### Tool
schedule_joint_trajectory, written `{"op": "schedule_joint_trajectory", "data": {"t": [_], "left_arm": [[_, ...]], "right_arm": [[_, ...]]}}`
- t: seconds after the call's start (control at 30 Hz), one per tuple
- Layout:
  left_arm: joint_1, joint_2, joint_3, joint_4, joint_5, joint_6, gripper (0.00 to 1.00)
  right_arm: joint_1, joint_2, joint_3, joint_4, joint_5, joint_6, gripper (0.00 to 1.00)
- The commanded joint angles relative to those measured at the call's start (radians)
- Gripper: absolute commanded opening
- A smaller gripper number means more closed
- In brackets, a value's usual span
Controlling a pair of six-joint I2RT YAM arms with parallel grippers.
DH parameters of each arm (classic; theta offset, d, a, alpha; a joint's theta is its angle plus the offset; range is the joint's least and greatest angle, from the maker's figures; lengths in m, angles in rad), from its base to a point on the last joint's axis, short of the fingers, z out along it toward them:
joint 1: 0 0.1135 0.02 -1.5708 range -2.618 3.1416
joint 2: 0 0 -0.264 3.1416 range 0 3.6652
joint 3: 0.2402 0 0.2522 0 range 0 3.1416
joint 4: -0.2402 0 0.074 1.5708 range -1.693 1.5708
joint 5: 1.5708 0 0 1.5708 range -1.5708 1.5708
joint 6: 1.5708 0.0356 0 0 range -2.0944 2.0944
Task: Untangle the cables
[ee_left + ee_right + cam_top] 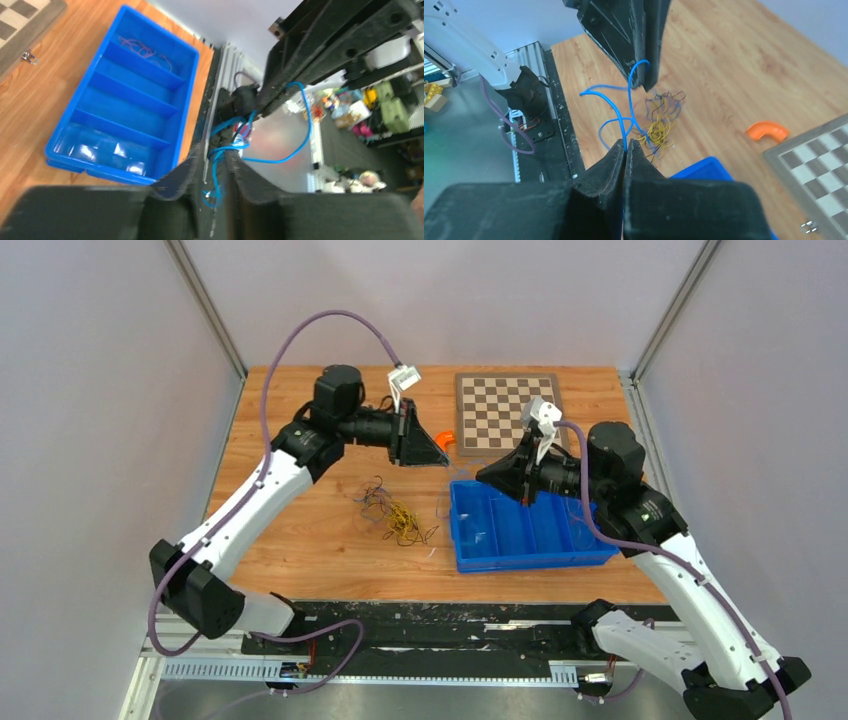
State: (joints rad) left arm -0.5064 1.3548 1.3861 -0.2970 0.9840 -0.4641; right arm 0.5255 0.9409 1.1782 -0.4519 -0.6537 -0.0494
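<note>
The cables lie in a tangle (392,516) of yellow, dark and purplish wires on the wooden table, also seen as the tangle (659,120) in the right wrist view. A thin blue cable (616,107) hangs apart from it. My right gripper (626,143) is shut on this blue cable, above the table near the tray's left end (480,476). My left gripper (212,159) faces it a short way off (445,448), its jaws slightly apart, with the blue cable (300,140) running loose through the gap. A purple cable (145,50) lies in the tray's end compartment.
A blue divided tray (530,562) sits right of the tangle, under the right gripper. A chessboard (508,410) lies at the back. An orange curved piece (767,131) rests beside the board. Grey walls enclose the table on three sides.
</note>
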Motion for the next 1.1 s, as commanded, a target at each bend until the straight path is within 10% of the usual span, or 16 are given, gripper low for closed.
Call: {"op": "schedule_joint_trajectory", "data": {"t": [0.0,0.43,1.07], "left_arm": [[-0.091,0.106,0.005,-0.094,-0.071,0.137,0.37],[0.047,0.062,-0.025,-0.143,-0.085,0.220,0.97],[0.132,-0.027,-0.188,-0.138,-0.046,0.241,1.00]], "right_arm": [[-0.013,-0.046,-0.075,0.014,-0.010,0.118,0.00],[-0.016,-0.217,-0.238,-0.106,0.167,0.146,0.00],[-0.016,-0.220,-0.327,-0.080,0.318,0.196,0.00]]}}
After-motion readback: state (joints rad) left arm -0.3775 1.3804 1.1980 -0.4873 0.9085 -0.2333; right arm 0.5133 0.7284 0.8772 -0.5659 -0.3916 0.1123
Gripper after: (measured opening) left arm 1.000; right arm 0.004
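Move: The tangled yellow and black pile lies about 9 cm ahead of the left hand, 9 cm to its left and 35 cm below; the orange piece is some 29 cm straight ahead at table level. From the right hand, which holds the blue cable, the middle of the blue box is roughly 9 cm ahead, 14 cm right and 33 cm down, with the pile about 12 cm ahead and 14 cm left. Open the left gripper from barely parted to fully wide to release the blue cable, dipping it slightly right first, then drawing it left and a little forward towards the pile, ending about 11 cm lower. Keep the right fingers shut on the cable and lower that hand some 10 cm and 5 cm right towards the blue box, tipping it down and turning it clockwise about 15 degrees each. ##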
